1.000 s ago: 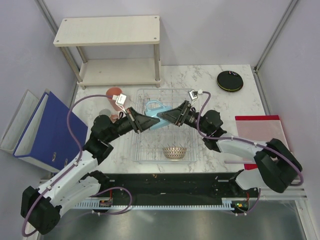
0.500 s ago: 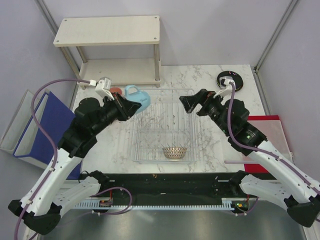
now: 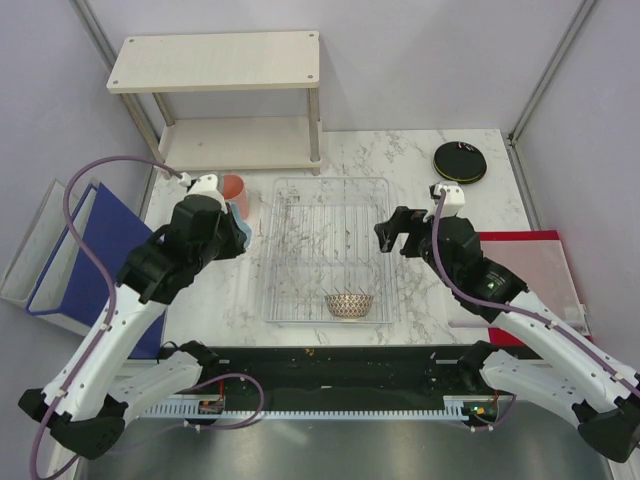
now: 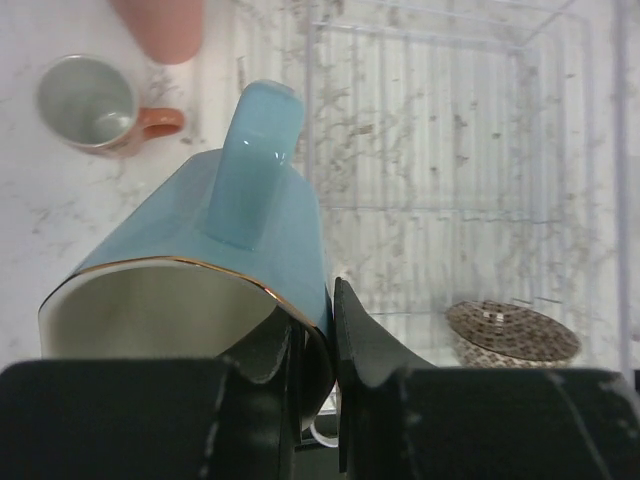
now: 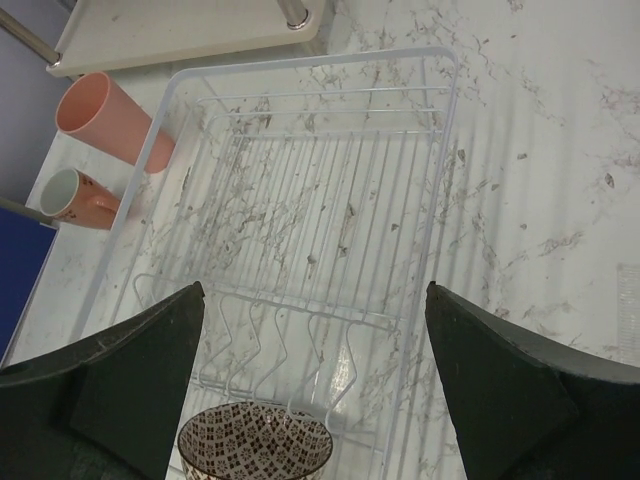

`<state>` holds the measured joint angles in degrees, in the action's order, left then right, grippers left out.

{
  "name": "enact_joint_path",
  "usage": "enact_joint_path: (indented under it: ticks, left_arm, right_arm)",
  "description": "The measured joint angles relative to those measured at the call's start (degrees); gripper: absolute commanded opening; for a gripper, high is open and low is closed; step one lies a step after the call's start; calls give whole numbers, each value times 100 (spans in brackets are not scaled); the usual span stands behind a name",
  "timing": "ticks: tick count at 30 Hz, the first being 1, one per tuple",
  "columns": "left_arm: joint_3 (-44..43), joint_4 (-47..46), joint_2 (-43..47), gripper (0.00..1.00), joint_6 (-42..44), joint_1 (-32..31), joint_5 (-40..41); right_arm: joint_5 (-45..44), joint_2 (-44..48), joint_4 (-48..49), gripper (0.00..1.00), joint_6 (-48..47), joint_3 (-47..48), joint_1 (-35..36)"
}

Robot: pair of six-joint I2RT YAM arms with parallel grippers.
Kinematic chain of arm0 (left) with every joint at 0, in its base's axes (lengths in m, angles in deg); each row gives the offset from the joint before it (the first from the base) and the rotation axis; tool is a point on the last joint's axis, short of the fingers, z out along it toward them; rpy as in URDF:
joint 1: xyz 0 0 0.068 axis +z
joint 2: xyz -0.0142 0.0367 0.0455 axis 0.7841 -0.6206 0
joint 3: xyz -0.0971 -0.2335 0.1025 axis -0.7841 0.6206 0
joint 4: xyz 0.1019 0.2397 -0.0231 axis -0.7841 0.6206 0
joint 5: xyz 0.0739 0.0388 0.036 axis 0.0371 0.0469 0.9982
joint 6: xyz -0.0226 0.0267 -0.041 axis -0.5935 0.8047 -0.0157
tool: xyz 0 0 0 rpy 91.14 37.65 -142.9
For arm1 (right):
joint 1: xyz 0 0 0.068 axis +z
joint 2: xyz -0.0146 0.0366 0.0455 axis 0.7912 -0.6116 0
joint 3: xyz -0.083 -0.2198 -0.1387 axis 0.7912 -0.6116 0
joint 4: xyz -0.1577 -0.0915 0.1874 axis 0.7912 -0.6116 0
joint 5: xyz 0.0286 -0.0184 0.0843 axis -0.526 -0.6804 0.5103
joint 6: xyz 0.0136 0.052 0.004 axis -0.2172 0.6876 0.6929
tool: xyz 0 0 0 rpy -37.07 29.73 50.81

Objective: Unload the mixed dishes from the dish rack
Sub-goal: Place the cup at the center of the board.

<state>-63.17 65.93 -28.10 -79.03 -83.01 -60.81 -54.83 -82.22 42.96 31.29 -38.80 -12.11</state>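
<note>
My left gripper is shut on the rim of the light blue cup, holding it left of the dish rack; in the top view the cup is mostly hidden by the gripper. The net-patterned bowl sits at the rack's near end and also shows in the right wrist view. My right gripper is open and empty over the rack's right edge. A salmon pink cup lies left of the rack. A black plate lies at the back right.
A small mug with an orange handle stands beside the salmon cup. A two-tier beige wooden shelf stands at the back. A blue binder lies at the left and a red folder at the right.
My left gripper has carried the light blue cup out of the rack to its left side. My right gripper has drawn back from the cup to the rack's right edge.
</note>
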Motion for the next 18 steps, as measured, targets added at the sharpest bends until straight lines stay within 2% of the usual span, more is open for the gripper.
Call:
enact_joint_path:
  ticks: [7, 18]
  left_arm:
    - [-133, 697, -850, 2, 203, 2, 715]
    - [660, 48, -2094, 2, 262, 157, 437]
  right_arm:
    - [-90, 94, 4, 98, -85, -76, 9]
    - [-90, 173, -20, 98, -168, -317, 9]
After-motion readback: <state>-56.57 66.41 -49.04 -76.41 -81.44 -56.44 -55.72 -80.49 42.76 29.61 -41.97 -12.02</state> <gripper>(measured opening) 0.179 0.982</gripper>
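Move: The left hand already grips the blue cup by its rim; the bare counter left of the rack, its goal, lies about 6 cm ahead, 4 cm left and 21 cm below. Beyond that spot, from the left hand, the small orange mug is some 15 cm ahead and 11 left, the tall pink cup about 24 ahead and 8 left; the rack's middle is roughly 10 ahead and 22 right. From the empty right hand the spot lies around 38 cm left and 6 ahead. Keeping its pinch on the blue cup's rim, the left hand sinks some 13 cm towards the bare counter between the rack's left side and the small orange mug, slowly at first and then faster, with only a couple of centimetres of forward travel and a small early shift to the left. As it goes down, the wrist tips the fingers roughly 20 degrees steeper towards the counter and rolls about as much, left side up, with the fingers staying closed on the cup. ##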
